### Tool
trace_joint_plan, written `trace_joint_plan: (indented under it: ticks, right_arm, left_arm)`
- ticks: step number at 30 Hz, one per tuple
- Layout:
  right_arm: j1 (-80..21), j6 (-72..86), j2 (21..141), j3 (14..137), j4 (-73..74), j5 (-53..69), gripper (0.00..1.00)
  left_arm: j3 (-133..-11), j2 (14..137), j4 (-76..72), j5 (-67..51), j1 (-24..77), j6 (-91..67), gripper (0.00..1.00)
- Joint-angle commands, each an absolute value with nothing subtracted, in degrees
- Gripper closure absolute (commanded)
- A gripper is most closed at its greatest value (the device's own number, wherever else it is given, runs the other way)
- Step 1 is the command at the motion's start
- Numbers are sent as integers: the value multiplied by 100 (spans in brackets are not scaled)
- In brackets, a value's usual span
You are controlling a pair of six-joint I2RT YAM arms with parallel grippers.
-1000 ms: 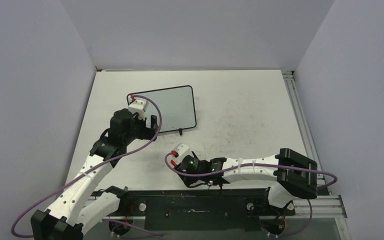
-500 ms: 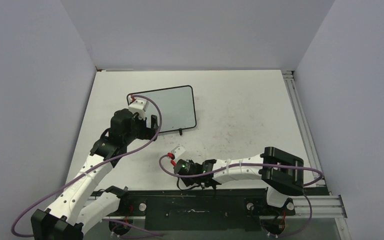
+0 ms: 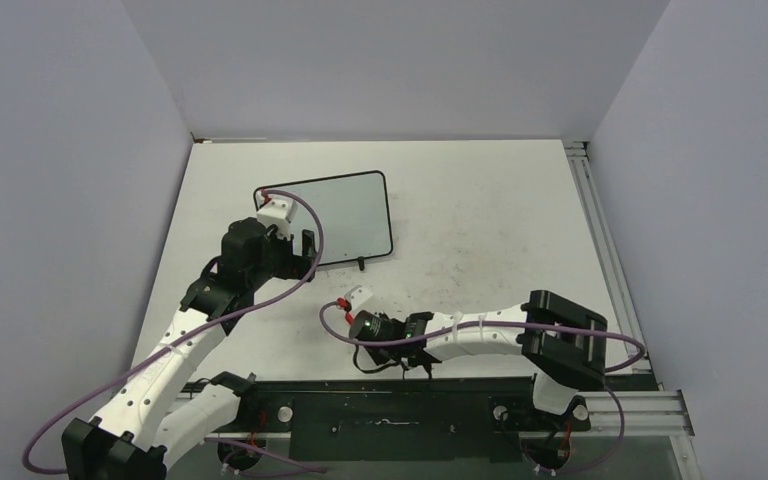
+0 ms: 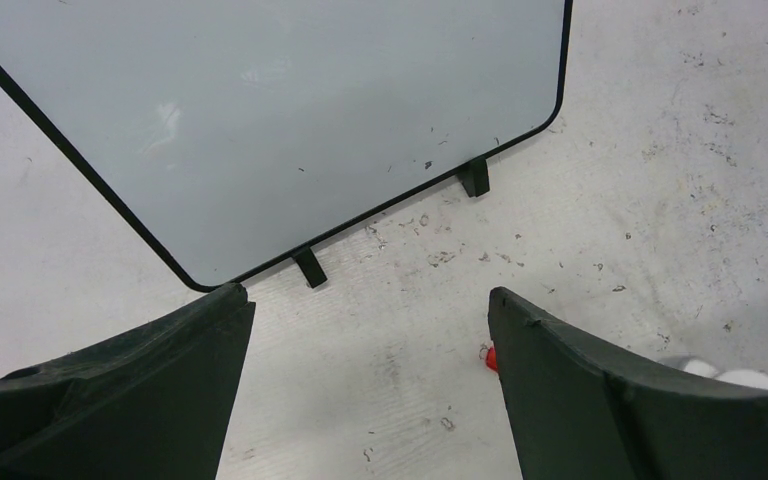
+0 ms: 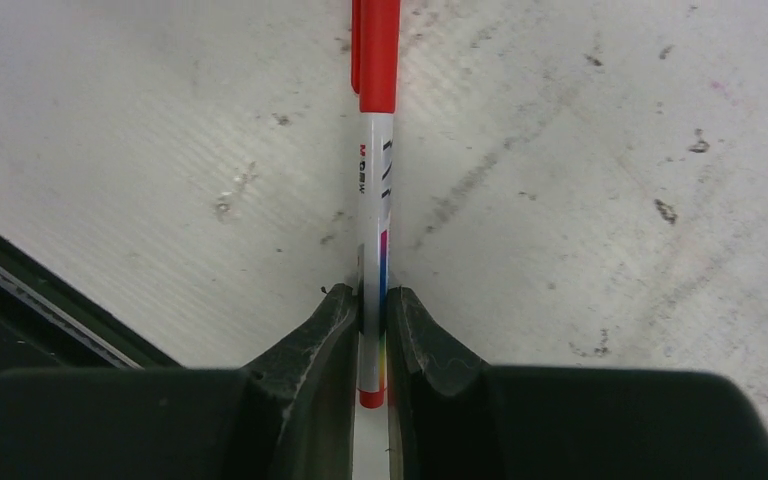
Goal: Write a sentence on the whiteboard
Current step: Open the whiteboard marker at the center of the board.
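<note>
The whiteboard (image 3: 338,214), white with a thin black frame and two small feet, lies on the table's back left. Its face (image 4: 290,120) is blank; no sentence shows on it. My left gripper (image 3: 305,246) hovers open over its near edge, with only bare tabletop between the fingers (image 4: 370,300). Near the front edge, my right gripper (image 3: 406,358) is low over the table. In the right wrist view it (image 5: 372,300) is shut on the rear end of a marker (image 5: 373,190), a white barrel with a red cap pointing away from the jaws.
The white tabletop (image 3: 480,220) is scuffed with grey marks. A black base plate (image 3: 380,410) runs along the near edge, close behind the right gripper. An aluminium rail (image 3: 600,230) borders the right side. Grey walls enclose the table.
The right gripper's jaws have shut on the marker, and the right arm has shifted slightly left and away from the near edge. The left arm and the whiteboard have not moved.
</note>
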State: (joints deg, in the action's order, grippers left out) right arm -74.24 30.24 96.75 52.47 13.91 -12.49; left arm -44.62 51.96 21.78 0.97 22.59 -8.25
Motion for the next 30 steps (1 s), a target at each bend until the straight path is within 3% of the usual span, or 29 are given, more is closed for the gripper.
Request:
trace_joint_plan:
  ticks: [1,10,16,25,30]
  right_arm:
    - [-6943,2720,9108,5125,1555,-1162,95]
    - [-5639,2179,8013,4879,1805,894,95]
    - [-4779,1770,7742,5132,2606,2598,95]
    - [-4625,1720,7467,5522,3375,4480,95]
    - [-4714,1535,7454,5711,3887,4677,95]
  left_arm:
    - [-4495,5106,1916,1,2318,-756,14]
    - [-4221,4825,1533,-1193,2588,-383,16]
    - [-3871,4427,1374,-1587,3634,291,18]
    - [-3331,4156,1386,-1229,5254,1078,17]
    - [-3291,4181,1527,-592,6001,1331,17]
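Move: The right gripper already pinches the marker near its tail, just above the table; its red cap lies about 6 cm ahead and 5 cm to the left, at the same height. The open left gripper, which it must meet, waits some 16 cm ahead, 15 cm left and 18 cm above. From the left hand, the cap is about 10 cm back, 10 cm right and 18 cm below; the whiteboard is roughly 15 cm ahead, 3 cm right and 11 cm below. Keep the marker pinched and lift the right hand about 13 cm, first out forward and to the right, then back, swinging its fingers round to point more to the left. Meanwhile bring the left gripper back and to the right towards the rising cap, sinking slightly, turning some 50 degrees clockwise with fingers wide open. ##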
